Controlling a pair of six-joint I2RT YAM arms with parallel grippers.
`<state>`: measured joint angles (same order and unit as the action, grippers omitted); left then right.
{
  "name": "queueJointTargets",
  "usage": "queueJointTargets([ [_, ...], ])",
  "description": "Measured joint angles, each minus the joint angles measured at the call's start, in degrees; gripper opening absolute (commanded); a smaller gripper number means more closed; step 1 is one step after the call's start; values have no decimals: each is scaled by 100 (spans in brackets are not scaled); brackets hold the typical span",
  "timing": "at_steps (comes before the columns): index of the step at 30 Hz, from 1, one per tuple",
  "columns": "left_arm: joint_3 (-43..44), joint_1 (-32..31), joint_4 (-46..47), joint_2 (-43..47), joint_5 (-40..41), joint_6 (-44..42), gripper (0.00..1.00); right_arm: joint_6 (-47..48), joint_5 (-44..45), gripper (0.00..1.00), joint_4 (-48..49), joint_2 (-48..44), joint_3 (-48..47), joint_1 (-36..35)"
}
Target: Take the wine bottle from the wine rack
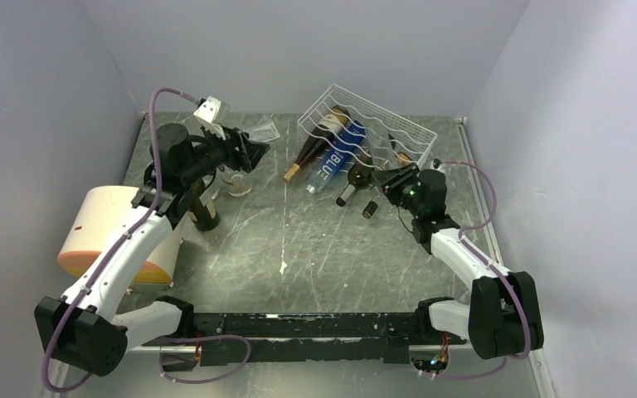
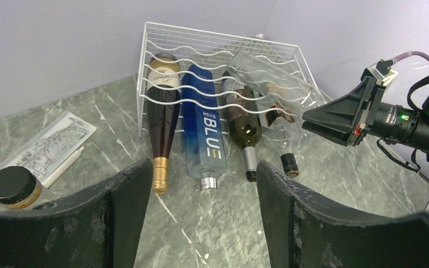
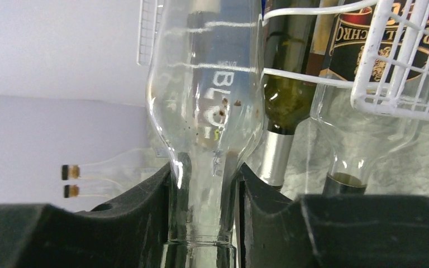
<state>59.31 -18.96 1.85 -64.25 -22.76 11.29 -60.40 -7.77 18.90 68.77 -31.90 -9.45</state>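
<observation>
The white wire wine rack [image 1: 386,116] stands at the back right and also fills the left wrist view [image 2: 162,33]. In it lie a dark wine bottle with a gold neck [image 2: 162,111], a blue bottle [image 2: 204,128] and a dark green one [image 2: 240,125]. A clear glass wine bottle [image 3: 204,100] lies tilted across the rack's front [image 2: 268,84]. My right gripper [image 3: 204,215] is shut on its neck, at the rack's front right corner [image 1: 391,179]. My left gripper [image 2: 204,164] [image 1: 253,153] hangs open and apart over the table, left of the rack.
A second clear bottle with a black cap [image 2: 289,163] lies by the rack's front. A cream cylinder [image 1: 108,236] sits at the left edge, with an upright dark bottle [image 1: 206,211] under the left arm. A black-lidded jar [image 2: 10,187] and a plastic packet [image 2: 50,145] lie at the left.
</observation>
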Motion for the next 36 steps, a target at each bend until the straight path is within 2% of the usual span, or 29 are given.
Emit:
queueJointTargets([
  [11,9,0,-83,-216,2,0,71,-1405,-608,0,1381,81,682,234],
  [21,9,0,-81,-212,0,4,73,-1742,-728,0,1810,-22,719,326],
  [27,9,0,-79,-212,-46,2,81,-1679,-918,0,1606,-260,704,341],
  [30,9,0,-79,-212,-162,2,96,-1556,-1080,0,1274,-472,623,341],
  [36,9,-4,9,-234,-686,9,100,-1303,-1672,0,699,-608,275,341],
])
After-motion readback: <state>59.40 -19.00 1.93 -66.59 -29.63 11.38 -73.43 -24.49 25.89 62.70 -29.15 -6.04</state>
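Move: Just ahead of the right fingers, which already grip its neck, the clear bottle's middle lies about 12 cm forward and 4 cm left, slightly lower. Beneath it, the dark wine bottle is 8 cm forward, 3 cm left of this hand, the blue bottle 11 forward, 11 left, and the capped bottle 5 forward, 3 right, all some 10 cm down. From the left hand the clear bottle is roughly 14 cm forward, 27 right, 18 below. Keeping its grip on the clear bottle's neck, the right hand first rolls some 20 degrees, left side up, then lifts to about 5.5 cm higher, easing back and left away from the rack while swinging counter-clockwise. The left hand sinks slightly and pauses, then spreads its empty fingers almost fully while turning a little clockwise. ##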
